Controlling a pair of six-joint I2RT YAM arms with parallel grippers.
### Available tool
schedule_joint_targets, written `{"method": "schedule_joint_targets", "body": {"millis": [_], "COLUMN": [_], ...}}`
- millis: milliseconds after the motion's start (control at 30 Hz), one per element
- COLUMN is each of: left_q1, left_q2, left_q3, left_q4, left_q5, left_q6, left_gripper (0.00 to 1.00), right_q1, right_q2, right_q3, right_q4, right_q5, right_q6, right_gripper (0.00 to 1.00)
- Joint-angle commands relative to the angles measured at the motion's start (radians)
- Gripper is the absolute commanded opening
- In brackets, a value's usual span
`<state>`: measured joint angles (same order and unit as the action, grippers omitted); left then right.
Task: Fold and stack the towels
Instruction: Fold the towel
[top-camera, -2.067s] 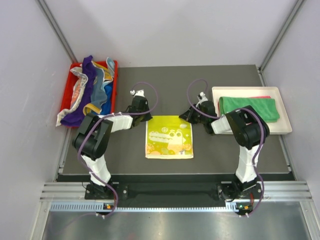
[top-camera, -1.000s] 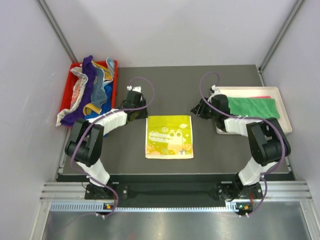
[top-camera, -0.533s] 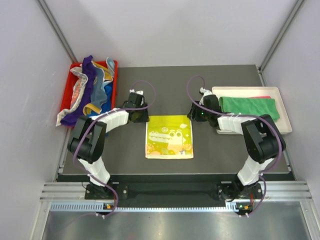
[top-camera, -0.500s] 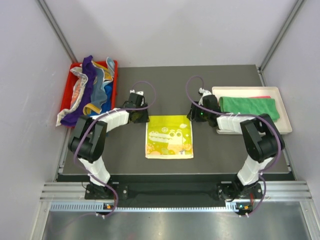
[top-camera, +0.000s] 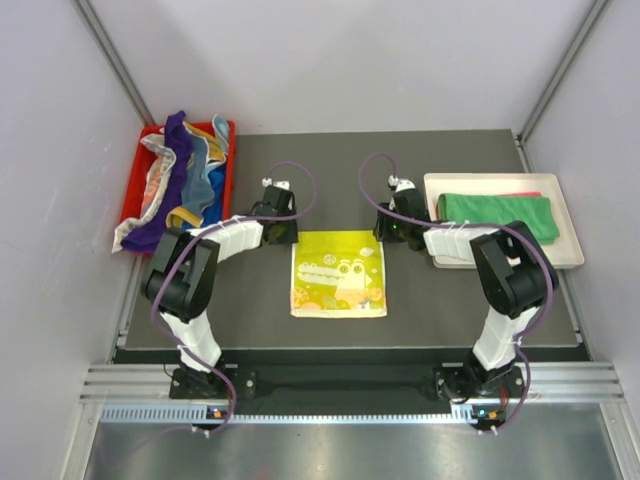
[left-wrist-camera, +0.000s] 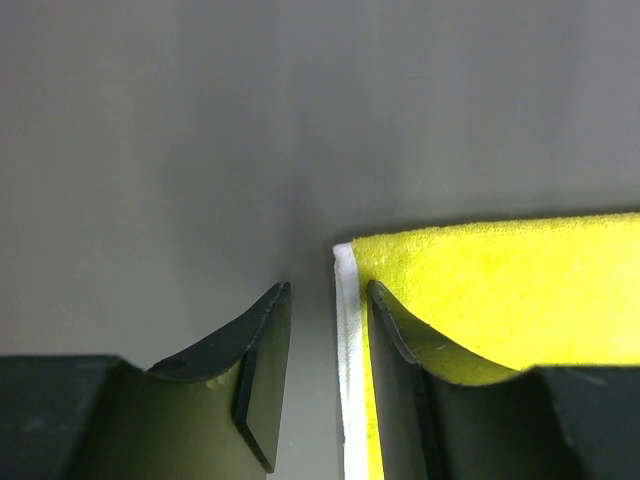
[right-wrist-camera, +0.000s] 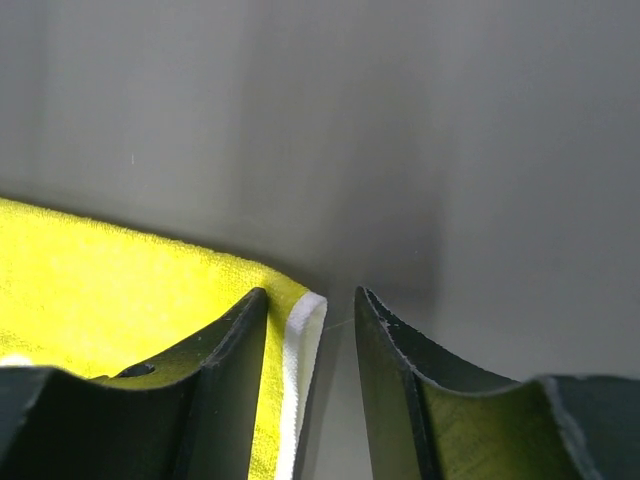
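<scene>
A yellow-green patterned towel (top-camera: 338, 273) lies flat in the middle of the dark mat. My left gripper (top-camera: 283, 232) is down at its far left corner and my right gripper (top-camera: 390, 228) at its far right corner. In the left wrist view the left gripper (left-wrist-camera: 328, 290) is open astride the white hem, one finger on the towel (left-wrist-camera: 500, 290), the other on bare mat. The right gripper (right-wrist-camera: 311, 295) is open the same way over its corner of the towel (right-wrist-camera: 120, 280). More towels (top-camera: 180, 185) are heaped in the red bin. A folded green towel (top-camera: 497, 213) lies on the tray.
The red bin (top-camera: 229, 190) stands at the mat's far left, with towels spilling over its near edge. The white tray (top-camera: 500, 262) sits at the far right, and a strip of pink (top-camera: 530, 195) shows behind the green towel. Grey walls enclose the table.
Both grippers have moved slightly outward at the yellow-green towel's far corners, the right one going right towards the tray. The towel has not moved.
</scene>
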<state>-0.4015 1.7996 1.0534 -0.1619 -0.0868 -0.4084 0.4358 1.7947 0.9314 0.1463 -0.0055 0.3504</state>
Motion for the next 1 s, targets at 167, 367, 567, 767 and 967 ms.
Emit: {"method": "schedule_joint_targets", "body": {"millis": [167, 367, 567, 767, 967], "left_q1": [-0.019, -0.020, -0.022, -0.025, -0.023], "left_q2": [0.030, 0.046, 0.052, 0.055, 0.046], "left_q3": [-0.013, -0.016, -0.023, -0.032, -0.041], "left_q4": [0.074, 0.093, 0.102, 0.119, 0.154], "left_q5": [-0.045, -0.051, -0.037, -0.030, -0.041], "left_q6": [-0.001, -0.003, -0.006, -0.015, -0.020], "left_gripper": [0.40, 0.37, 0.33, 0.22, 0.11], "right_q1": [0.021, 0.023, 0.024, 0.023, 0.023], "right_q2": [0.019, 0.022, 0.019, 0.015, 0.012], "right_q3": [0.017, 0.020, 0.017, 0.023, 0.030], "right_q4": [-0.002, -0.002, -0.002, -0.008, -0.014], "right_q5": [0.045, 0.041, 0.035, 0.033, 0.032], "right_q6": [-0.018, -0.017, -0.019, -0.022, -0.028], "right_gripper": [0.38, 0.33, 0.25, 0.19, 0.16]}}
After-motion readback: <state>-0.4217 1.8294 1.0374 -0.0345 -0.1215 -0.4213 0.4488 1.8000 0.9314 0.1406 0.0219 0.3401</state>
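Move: The left hand is low over the table, with the yellow towel's far-left corner about 2 cm ahead and 1 cm to its right. The towel's far-right corner is already between the right fingers, practically at that hand's point and about 1 cm below it. From the left hand, the red bin of towels stands some 24 cm to the left and 11 cm farther out. The white tray lies about 26 cm to the right of the right hand and 3 cm ahead. Both grippers close around the pale side hems at the towel's two far corners, narrowing from under half open to nearly shut. The left first slides about 2 cm forward and 1 cm right at table height to bring its corner between the fingers, its tips tilting slightly outward, and does most of its closing afterwards. The right stays in place, closing steadily as it settles barely half a centimetre. ##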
